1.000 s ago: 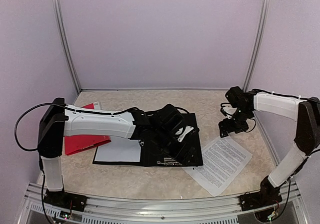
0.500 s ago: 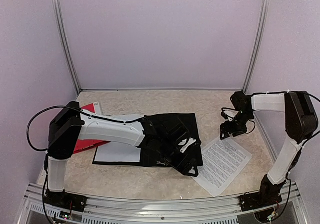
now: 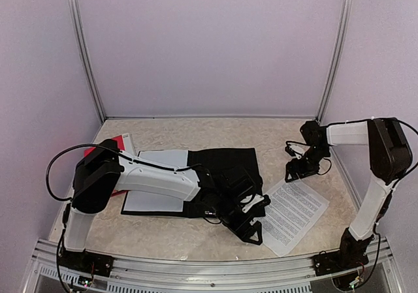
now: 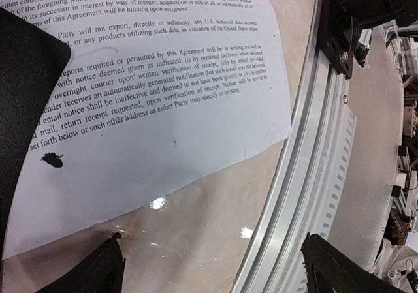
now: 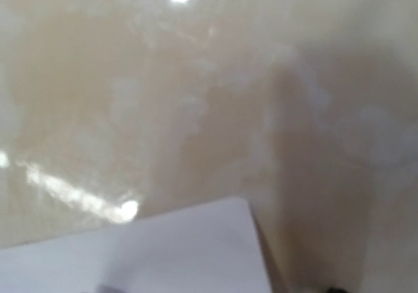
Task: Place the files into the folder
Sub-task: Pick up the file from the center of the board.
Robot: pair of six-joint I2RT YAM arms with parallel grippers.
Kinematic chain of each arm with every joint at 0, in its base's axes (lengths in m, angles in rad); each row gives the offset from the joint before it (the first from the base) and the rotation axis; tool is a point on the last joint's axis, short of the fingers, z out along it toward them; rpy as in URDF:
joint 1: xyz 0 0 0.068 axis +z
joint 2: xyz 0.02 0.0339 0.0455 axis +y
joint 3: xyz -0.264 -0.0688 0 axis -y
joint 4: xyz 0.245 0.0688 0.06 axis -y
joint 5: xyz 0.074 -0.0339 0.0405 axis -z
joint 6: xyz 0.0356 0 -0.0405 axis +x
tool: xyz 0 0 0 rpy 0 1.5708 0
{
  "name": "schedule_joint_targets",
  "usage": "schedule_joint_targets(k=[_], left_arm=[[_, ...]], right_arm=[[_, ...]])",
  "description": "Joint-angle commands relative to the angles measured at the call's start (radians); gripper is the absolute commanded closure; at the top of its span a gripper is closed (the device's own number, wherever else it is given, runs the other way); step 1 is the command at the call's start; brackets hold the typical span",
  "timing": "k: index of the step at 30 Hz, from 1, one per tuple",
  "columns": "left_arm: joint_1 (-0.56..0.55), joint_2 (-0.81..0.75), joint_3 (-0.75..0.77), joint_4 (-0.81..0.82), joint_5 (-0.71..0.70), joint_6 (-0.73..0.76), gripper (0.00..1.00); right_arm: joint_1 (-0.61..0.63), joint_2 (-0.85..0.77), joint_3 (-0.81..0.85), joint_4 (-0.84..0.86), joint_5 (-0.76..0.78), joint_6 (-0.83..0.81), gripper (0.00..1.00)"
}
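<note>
The folder (image 3: 222, 166) is black and lies flat at the table's middle; its rounded corner (image 4: 19, 110) shows in the left wrist view. A blank white sheet (image 3: 160, 175) lies along its left side. One of the files, a sheet printed with dense black text (image 3: 294, 211) (image 4: 150, 77), lies to its right. My left gripper (image 3: 251, 231) (image 4: 215, 277) hangs open by the folder's near right corner, over bare table beside that sheet's edge, holding nothing. My right gripper (image 3: 299, 170) hovers low at the printed sheet's far corner (image 5: 163, 247); its fingers do not show.
A red folder-like thing (image 3: 115, 143) lies at the left, mostly hidden under my left arm. An aluminium rail (image 3: 196, 260) (image 4: 307, 175) runs along the near table edge, close to the left gripper. Upright posts and pale walls close in the back and sides.
My left arm swung from over the black folder toward the near edge, uncovering the blank sheet. The right gripper came down closer to the table.
</note>
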Motion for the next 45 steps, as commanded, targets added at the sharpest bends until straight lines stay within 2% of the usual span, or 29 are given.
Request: schedule_joint_targets(k=[1,7,21,28,33,45], left_arm=[[0.000,0.042,0.043,-0.038,0.027,0.016,0.09],[0.007,0.072,0.072,-0.057,0.019,0.006,0.09],[0.009,0.074,0.071,-0.061,-0.005,-0.004,0.09],[0.009,0.078,0.076,-0.065,-0.014,-0.007,0.09],[0.010,0.076,0.074,-0.066,-0.023,-0.008,0.09],[0.017,0.012,0.065,-0.067,-0.050,0.003,0.08]], right_arm=[[-0.008,0.042,-0.033,0.013,-0.060,-0.025,0.25],[-0.002,0.014,-0.069,0.015,-0.112,-0.007,0.32],[0.018,-0.083,-0.055,-0.050,-0.097,0.061,0.59],[0.047,-0.124,-0.036,-0.074,-0.100,0.098,0.79],[0.058,-0.156,-0.027,-0.091,-0.095,0.115,1.00],[0.115,-0.236,0.161,-0.294,0.095,0.155,1.00]])
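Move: The file's middle lies about 17 cm back from the right hand, almost in line sideways, its far corner right by the fingers and barely below them. The black folder, lying open, has its middle roughly 33 cm to that hand's left and some 3 cm nearer the base. From the left hand the file's middle is about 8 cm ahead and 10 cm to the right, a few centimetres below. Right hand slides back and left about 3 cm, closing fully to pinch the file's far corner, then lifts 8 cm. ##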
